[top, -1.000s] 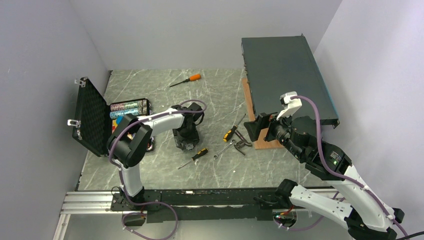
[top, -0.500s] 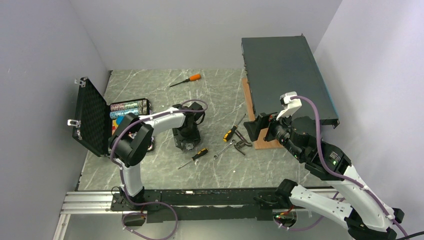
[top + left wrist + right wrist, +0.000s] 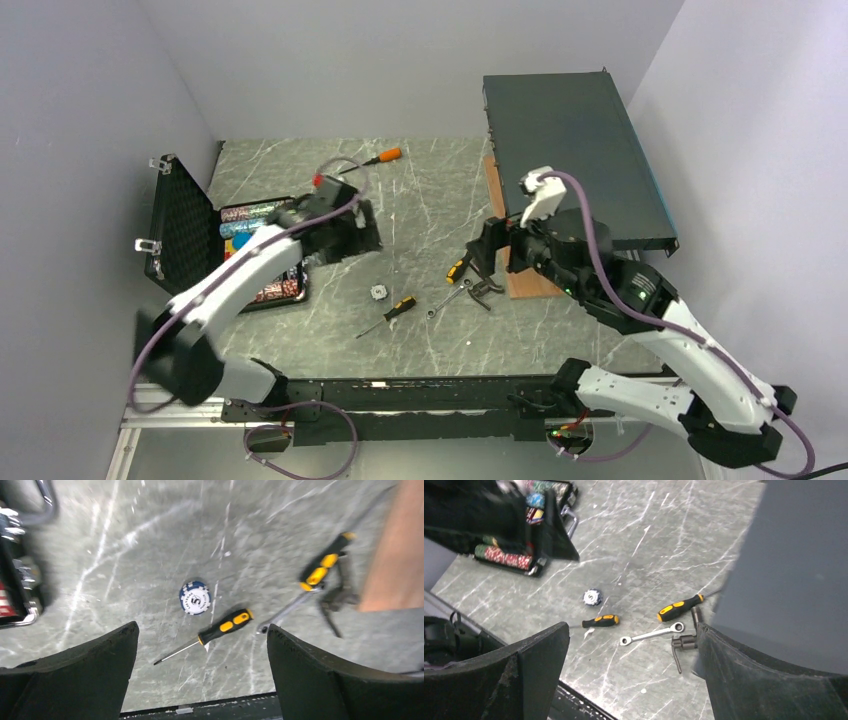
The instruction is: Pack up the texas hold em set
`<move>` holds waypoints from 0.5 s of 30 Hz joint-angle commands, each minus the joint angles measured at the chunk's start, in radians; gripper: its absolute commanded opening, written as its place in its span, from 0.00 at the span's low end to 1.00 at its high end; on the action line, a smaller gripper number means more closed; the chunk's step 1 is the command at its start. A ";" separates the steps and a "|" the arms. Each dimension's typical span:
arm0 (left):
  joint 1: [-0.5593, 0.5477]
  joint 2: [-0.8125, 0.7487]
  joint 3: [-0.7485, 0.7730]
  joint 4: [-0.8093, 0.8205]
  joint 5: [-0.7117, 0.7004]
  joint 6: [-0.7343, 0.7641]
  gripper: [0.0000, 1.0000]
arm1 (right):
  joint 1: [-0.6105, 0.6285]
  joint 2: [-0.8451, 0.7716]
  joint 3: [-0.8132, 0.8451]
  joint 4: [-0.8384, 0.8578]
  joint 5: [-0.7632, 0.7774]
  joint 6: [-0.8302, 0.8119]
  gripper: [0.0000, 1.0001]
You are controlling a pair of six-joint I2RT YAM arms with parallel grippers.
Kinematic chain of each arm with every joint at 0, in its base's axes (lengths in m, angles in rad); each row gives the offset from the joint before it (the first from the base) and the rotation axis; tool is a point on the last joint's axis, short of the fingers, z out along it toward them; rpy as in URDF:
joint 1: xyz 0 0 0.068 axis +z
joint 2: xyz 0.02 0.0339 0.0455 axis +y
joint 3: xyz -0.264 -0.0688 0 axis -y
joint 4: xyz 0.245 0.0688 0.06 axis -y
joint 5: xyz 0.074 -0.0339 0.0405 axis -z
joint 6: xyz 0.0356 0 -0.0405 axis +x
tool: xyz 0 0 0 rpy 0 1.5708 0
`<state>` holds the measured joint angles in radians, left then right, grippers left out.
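The black case stands open at the table's left, its foam lid upright and rows of coloured chips in the tray; the right wrist view shows the chip rows too. A small stack of blue-and-white chips stands loose on the table. My left gripper hangs above the table between case and chip, open and empty, the left gripper wide. My right gripper hovers over the tools, open and empty, the right gripper wide.
A large dark flat box rests at the back right on a wooden block. Two yellow-handled screwdrivers, a wrench and a dark metal tool lie mid-table. An orange screwdriver lies far back.
My left gripper has opened and lifted up and back toward the case, leaving the stack on the table where it stood. The right arm has shifted left.
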<state>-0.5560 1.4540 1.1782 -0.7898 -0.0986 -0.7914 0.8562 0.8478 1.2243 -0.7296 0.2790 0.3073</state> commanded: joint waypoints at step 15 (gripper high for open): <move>0.355 -0.639 0.135 0.087 -0.310 0.421 1.00 | 0.302 0.822 0.404 -0.052 0.064 -0.015 1.00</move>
<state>-0.2092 0.8993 1.3403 -0.7685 -0.2081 -0.4496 1.1660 1.5417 1.5639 -0.7506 0.3321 0.2790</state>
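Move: The poker chip stack lies about 21 cm to the right hand's left, some 5 cm ahead and 32 cm below it. The short screwdriver lies 6 cm nearer the base than the stack and 2 cm to its right; the wrench sits about 15 cm to the stack's right and 2 cm nearer. From the left hand, the stack is some 12 cm below, 2 cm back and 2 cm to the right. Leftward, at a fast sweep of about 18 cm, the open right hand heads for the chip stack, sinking late in the sweep while the wrist swings counter-clockwise and its left side dips. The empty left hand clears out, rising some 23 cm and going left, away from the stack, its fingers tipping up towards forward and staying open. ##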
